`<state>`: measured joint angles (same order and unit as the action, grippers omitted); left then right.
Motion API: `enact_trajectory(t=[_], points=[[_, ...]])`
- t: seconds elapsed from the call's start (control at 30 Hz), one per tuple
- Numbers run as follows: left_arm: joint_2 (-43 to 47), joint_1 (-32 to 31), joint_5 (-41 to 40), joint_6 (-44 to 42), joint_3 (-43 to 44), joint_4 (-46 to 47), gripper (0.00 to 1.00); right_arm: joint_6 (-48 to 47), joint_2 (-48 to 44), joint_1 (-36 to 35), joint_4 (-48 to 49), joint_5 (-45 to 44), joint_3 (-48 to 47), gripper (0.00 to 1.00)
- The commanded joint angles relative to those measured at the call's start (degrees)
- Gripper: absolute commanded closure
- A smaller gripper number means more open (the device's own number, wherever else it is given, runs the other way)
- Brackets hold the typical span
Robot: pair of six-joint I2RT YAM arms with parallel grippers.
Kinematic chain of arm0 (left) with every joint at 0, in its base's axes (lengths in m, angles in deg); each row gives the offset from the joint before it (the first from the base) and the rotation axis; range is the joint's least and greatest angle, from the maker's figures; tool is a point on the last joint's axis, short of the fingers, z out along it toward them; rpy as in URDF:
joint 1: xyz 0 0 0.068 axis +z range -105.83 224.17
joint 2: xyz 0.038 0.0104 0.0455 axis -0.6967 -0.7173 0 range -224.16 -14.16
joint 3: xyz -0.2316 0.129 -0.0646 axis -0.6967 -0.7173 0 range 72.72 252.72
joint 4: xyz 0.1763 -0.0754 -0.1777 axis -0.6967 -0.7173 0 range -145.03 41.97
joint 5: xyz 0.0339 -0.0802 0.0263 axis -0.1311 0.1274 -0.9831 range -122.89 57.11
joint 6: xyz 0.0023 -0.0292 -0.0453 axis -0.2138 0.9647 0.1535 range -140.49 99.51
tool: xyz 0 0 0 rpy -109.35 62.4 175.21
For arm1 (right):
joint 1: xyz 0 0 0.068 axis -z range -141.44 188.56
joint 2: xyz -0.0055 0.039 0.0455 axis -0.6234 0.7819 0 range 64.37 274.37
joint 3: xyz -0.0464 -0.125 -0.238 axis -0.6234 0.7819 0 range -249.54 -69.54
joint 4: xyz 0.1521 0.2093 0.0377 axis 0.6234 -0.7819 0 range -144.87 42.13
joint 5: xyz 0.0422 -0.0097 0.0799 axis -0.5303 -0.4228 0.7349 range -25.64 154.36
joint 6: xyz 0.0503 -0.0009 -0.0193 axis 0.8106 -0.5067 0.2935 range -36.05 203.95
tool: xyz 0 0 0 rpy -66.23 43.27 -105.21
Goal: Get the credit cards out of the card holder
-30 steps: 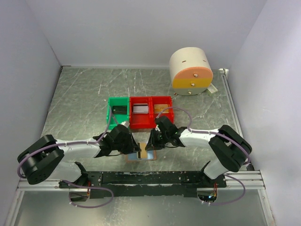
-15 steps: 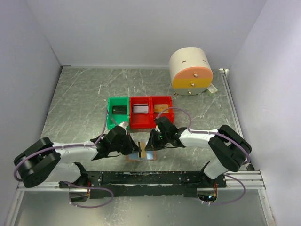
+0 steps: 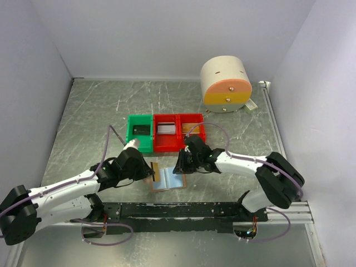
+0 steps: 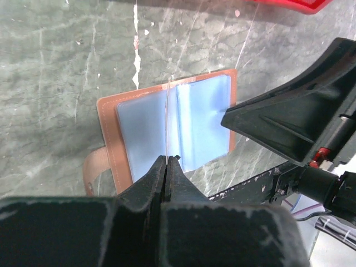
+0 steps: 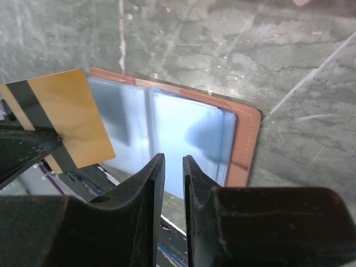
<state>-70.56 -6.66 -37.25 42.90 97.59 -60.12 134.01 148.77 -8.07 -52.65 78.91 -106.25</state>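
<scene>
The card holder (image 3: 173, 181) lies open on the table near the arm bases, tan leather with a pale blue lining (image 4: 139, 128). My left gripper (image 3: 149, 170) is shut on a gold credit card (image 3: 156, 171) with a dark stripe. It holds the card above the holder's left half. The card shows edge-on in the left wrist view (image 4: 167, 111) and flat in the right wrist view (image 5: 61, 117). My right gripper (image 3: 179, 165) hovers low over the holder's right half (image 5: 183, 133). Its jaws (image 5: 173, 159) stand a narrow gap apart with nothing between them.
A green bin (image 3: 131, 133) and two red bins (image 3: 167, 146) stand in a row just behind the holder, with flat cards inside. A big cream cylinder with an orange band (image 3: 225, 83) sits at the back right. Purple cables loop over both arms.
My left gripper shut on the gold card and drew back to the left, pulling it out of the holder. The right gripper stayed over the holder's right side.
</scene>
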Motion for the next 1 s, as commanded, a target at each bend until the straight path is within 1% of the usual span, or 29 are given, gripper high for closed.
enact_trajectory(t=[0.0, 0.07, 0.17, 0.3, 0.47, 0.57, 0.6, 0.73, 0.83, 0.97], points=[[3.0, 0.0, -4.0, -1.9, 3.0, -6.3, 0.93, -1.5, -5.2, 0.0, -0.5, -2.6, -2.3, 0.78], [4.0, 0.0, -4.2, -2.0, 3.6, -7.2, 0.93, -1.6, -7.1, 0.0, -0.3, -3.2, -2.2, 0.76], [5.5, -0.1, -4.3, -2.0, 4.1, -8.1, 0.93, -1.4, -9.5, -0.1, 0.4, -3.5, -1.8, 0.68], [7.6, 0.0, -4.6, -2.5, 4.4, -8.6, 0.93, -1.6, -10.7, 0.0, 1.5, -2.5, -1.6, 0.63], [10.2, 0.0, -1.4, -4.8, 2.8, -3.1, 0.93, -0.3, -11.7, 0.0, 5.5, 0.4, -0.5, 0.51], [11.1, 1.1, 1.8, -5.2, 1.1, 0.0, 0.93, 2.0, -12.8, 0.6, 7.6, -0.8, 1.1, 0.47], [11.8, 2.6, 4.3, -5.2, 0.2, 1.8, 0.93, 2.8, -13.0, 1.3, 7.9, -0.8, 1.7, 0.46], [15.9, 13.4, 15.6, -5.2, -4.2, 6.6, 0.93, 5.1, -16.0, 5.3, 12.7, 1.4, 5.8, 0.45], [19.0, 19.5, 23.3, -6.6, -5.3, 7.8, 0.93, 6.6, -21.7, 8.1, 17.3, 0.3, 9.7, 0.42], [20.5, 25.6, 33.3, -6.0, -6.3, 12.8, 0.93, 4.8, -29.4, 11.3, 18.7, -2.0, 12.6, 0.38]])
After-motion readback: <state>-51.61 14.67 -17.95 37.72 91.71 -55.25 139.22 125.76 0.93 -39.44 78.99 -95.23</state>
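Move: The left gripper already holds the gold card clear of the holder, its middle about 3 cm to that hand's right. From this hand the middle red box lies some 19 cm ahead and 7 cm right, about 5 cm lower; the green box about 19 cm ahead and 4 cm left. The card holder's middle is about 8 cm right, 2 cm back and 6 cm below. From the right gripper, low over the holder's right half, the gold card is roughly 8 cm left, level in reach, 3 cm higher. Keep the left fingers shut on the gold card and raise it about 6 cm, then swing forward and left towards the boxes as you roll the wrist, right side up. Meanwhile lift the right gripper some 9 cm off the holder, easing forward and finally left, tilting its fingertips up and outward and opening it to over half. ##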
